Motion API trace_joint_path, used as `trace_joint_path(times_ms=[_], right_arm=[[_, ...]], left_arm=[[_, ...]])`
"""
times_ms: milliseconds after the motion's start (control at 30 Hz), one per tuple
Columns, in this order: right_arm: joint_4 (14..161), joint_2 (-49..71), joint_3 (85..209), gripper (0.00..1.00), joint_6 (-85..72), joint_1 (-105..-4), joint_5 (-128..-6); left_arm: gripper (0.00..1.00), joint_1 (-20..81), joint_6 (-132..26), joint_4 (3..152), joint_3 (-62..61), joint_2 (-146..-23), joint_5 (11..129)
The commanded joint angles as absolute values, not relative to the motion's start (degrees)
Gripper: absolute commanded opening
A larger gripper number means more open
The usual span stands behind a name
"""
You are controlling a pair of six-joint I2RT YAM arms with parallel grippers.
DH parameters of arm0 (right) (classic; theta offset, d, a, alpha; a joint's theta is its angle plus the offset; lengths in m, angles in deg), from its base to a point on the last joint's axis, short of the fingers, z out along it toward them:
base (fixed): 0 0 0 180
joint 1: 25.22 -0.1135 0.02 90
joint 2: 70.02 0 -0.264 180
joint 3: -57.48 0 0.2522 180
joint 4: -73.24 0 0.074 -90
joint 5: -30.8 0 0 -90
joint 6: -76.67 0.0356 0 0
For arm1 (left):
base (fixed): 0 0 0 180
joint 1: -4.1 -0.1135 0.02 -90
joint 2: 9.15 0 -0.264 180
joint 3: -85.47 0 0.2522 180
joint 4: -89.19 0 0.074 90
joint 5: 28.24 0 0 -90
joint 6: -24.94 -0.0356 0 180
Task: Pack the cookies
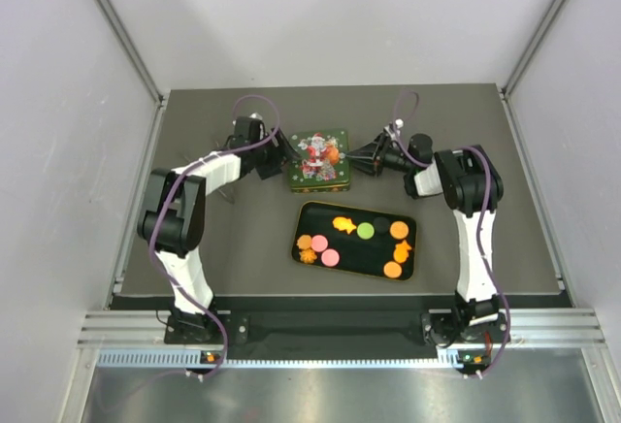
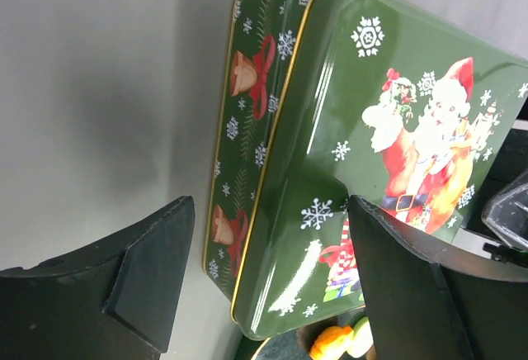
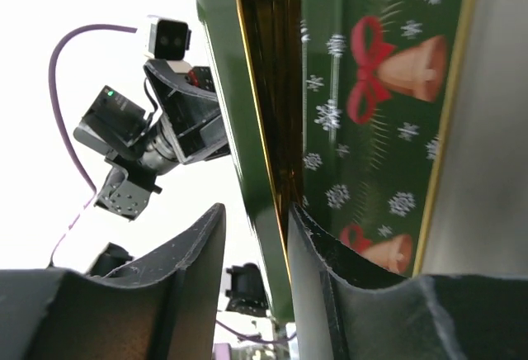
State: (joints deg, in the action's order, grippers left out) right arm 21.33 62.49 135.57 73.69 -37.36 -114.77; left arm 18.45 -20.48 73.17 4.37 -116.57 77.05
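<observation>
The cookies (image 1: 365, 231) are orange, pink and green pieces lying on a black tray (image 1: 312, 216) in the middle of the table; an orange one (image 2: 332, 341) peeks in at the bottom of the left wrist view. Behind the tray stands the green Santa tin (image 1: 318, 160). My left gripper (image 1: 279, 156) (image 2: 272, 277) is open at the tin's left side, its fingers straddling a corner of the tin (image 2: 330, 170) with a gap on the outer side. My right gripper (image 1: 357, 158) (image 3: 257, 215) is open at the tin's right side. One finger (image 3: 309, 244) sits in the crack under the slightly raised lid (image 3: 247, 129), the other stands apart.
Grey enclosure walls (image 1: 78, 151) close in the table on the left, right and back. The tray lies just in front of the tin, between the two arms. The left arm's wrist (image 3: 157, 129) shows beyond the tin in the right wrist view.
</observation>
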Motion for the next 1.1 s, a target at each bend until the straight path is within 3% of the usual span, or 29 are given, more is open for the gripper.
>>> trace_joint_path(times_ms=[0, 267, 400, 600, 633, 733, 1067], right_arm=[[15.6, 58.8, 134.2, 0.37, 73.4, -35.4, -114.4], [20.3, 56.2, 131.4, 0.4, 68.2, -32.9, -112.9], [38.3, 51.1, 132.6, 0.47, 56.0, -33.2, -110.8], [70.9, 45.5, 142.0, 0.69, 28.8, -37.2, -101.2], [74.1, 45.4, 143.5, 0.69, 28.8, -37.8, -101.2], [79.9, 46.2, 148.1, 0.78, 23.6, -39.3, -97.6], [93.1, 49.1, 156.7, 0.82, 14.4, -43.4, -89.5]], left_arm=[[0.8, 18.5, -23.0, 69.6, 0.5, -117.8, 75.5], [0.8, 19.0, -25.5, 65.0, -4.8, -119.8, 74.9], [0.8, 19.4, -26.8, 63.2, -7.4, -120.7, 74.2], [0.8, 19.7, -28.4, 59.4, -12.0, -123.1, 74.0], [0.8, 19.8, -28.5, 59.0, -12.7, -123.4, 73.9], [0.8, 20.4, -29.0, 57.8, -14.2, -124.2, 74.0], [0.8, 21.1, -30.3, 55.4, -17.1, -125.3, 74.2]])
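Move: The lid, tilted up on its right side over the tin, has its middle about 7 cm to the right hand's left, level ahead and some 2 cm below. From that hand the black tray is roughly 20 cm back, 1 cm right and 8 cm lower, its fish cookie 16 cm back, 2 cm left. From the left hand the lid's middle is about 7 cm right, level ahead and 2 cm down. Right hand runs 4 cm left to the lid, returns opening, fingers tipping down 40 degrees; left hand slides forward. ##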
